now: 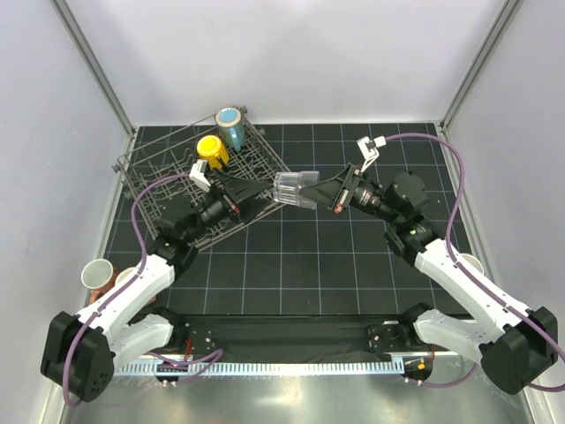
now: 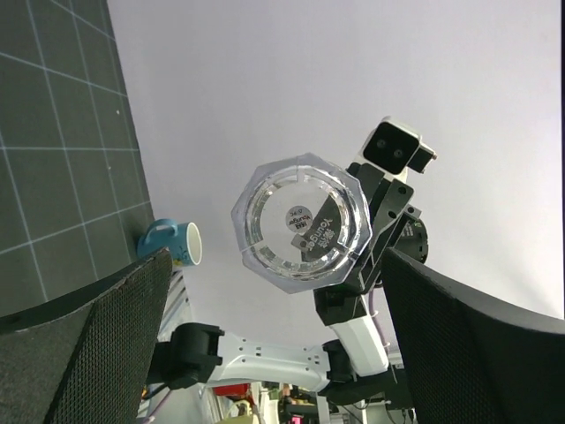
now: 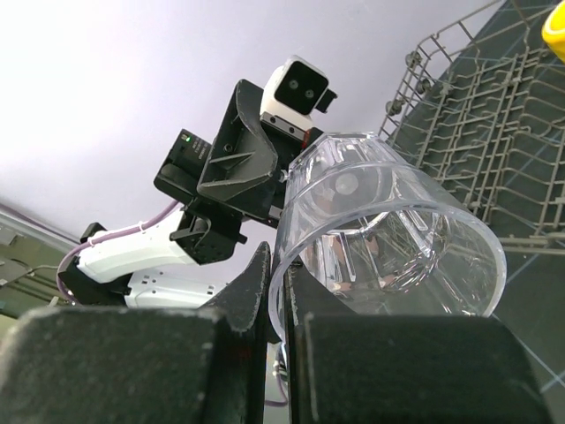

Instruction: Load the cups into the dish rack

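Observation:
My right gripper (image 1: 313, 196) is shut on the rim of the clear tumbler (image 1: 294, 188) and holds it on its side above the mat, base towards the left arm. In the right wrist view the fingers (image 3: 265, 291) pinch the tumbler's (image 3: 388, 238) wall. My left gripper (image 1: 263, 190) is open and empty, facing the tumbler's base (image 2: 300, 225), which lies beyond its wide-spread fingers (image 2: 106, 336). The grey wire dish rack (image 1: 159, 172) stands at the far left and holds a light blue cup (image 1: 231, 124) and a yellow cup (image 1: 212, 148).
Two salmon-pink cups (image 1: 99, 276) stand at the left edge of the mat beside the left arm. A blue mug (image 2: 172, 243) lies on the right side near the right arm. White walls enclose the gridded black mat (image 1: 300, 265).

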You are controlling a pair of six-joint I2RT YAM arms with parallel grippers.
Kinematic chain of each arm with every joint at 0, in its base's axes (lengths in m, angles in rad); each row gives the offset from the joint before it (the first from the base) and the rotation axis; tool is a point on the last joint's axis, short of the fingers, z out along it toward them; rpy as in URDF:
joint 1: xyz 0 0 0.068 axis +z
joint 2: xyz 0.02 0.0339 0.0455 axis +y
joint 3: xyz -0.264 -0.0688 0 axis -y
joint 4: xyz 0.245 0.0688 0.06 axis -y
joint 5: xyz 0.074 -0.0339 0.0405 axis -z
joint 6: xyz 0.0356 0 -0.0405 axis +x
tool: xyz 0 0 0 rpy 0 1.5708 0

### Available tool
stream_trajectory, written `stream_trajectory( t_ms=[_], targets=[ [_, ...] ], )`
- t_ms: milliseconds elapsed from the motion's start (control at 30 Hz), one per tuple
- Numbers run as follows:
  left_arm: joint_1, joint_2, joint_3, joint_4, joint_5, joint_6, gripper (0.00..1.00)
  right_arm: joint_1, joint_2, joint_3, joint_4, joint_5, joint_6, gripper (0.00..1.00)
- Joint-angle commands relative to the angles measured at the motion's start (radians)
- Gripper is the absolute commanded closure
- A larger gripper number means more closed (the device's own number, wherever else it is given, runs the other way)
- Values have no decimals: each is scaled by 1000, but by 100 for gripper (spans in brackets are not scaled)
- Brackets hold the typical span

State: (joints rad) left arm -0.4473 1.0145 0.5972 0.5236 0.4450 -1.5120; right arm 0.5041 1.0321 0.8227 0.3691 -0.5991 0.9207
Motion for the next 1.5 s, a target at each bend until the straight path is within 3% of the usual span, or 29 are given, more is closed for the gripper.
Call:
stream_trajectory(
  t_ms=[0, 300, 833, 900, 1033, 1167, 1267, 1300, 1400, 1467],
  targets=[
    [-19, -33, -7, 105, -42, -16, 3, 34, -15, 32, 122, 64, -2, 96],
    [-51, -40, -16, 154, -77, -43, 3, 140, 17, 43, 139, 117, -20, 96],
    [-94, -63, -2, 159, -107, -33, 9, 171, 25, 6, 165, 205, -23, 96],
    [-96, -60, 0, 159, -112, -36, 15, 171, 32, 7, 159, 205, -17, 96],
    [-96, -33, 13, 162, -106, -48, 36, 169, 43, -2, 156, 185, -16, 96],
    [-96, -22, 18, 167, -114, -51, 42, 169, 40, -25, 157, 176, -19, 96],
    [-96, -16, 30, 170, -114, -39, 64, 171, 39, -39, 142, 168, -23, 96],
    [-96, -16, 35, 171, -114, -37, 78, 169, 42, -39, 142, 165, -29, 96],
    [-96, -13, 42, 167, -115, -25, 100, 171, 49, -36, 136, 153, -37, 94],
    [-96, -20, 39, 165, -121, -19, 100, 171, 55, -22, 105, 153, -51, 88]
  ],
)
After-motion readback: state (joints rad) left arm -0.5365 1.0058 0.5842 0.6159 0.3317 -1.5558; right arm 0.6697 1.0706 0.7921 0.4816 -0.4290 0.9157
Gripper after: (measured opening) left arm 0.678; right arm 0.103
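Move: The clear cup, pinched by its rim in my right hand, has its middle about 9 cm to the right of my left hand, 2 cm ahead and 3 cm above. From my right hand the cup's middle is some 4 cm left, 1 cm ahead and 3 cm lower. From my left hand the dish rack's middle is about 17 cm ahead, 13 cm left; the yellow mug in it is 25 cm ahead, 15 cm left, both over 20 cm below. I carry the clear cup bottom-first into my open left hand, my right hand going about 3.5 cm left and a little back, then holding there. My left hand rises some 3 cm to meet the cup, easing back slightly, closes its fingers around the cup's lower end and settles about 1 cm. My right fingers keep the rim until the very end, when their squeeze drops off. ##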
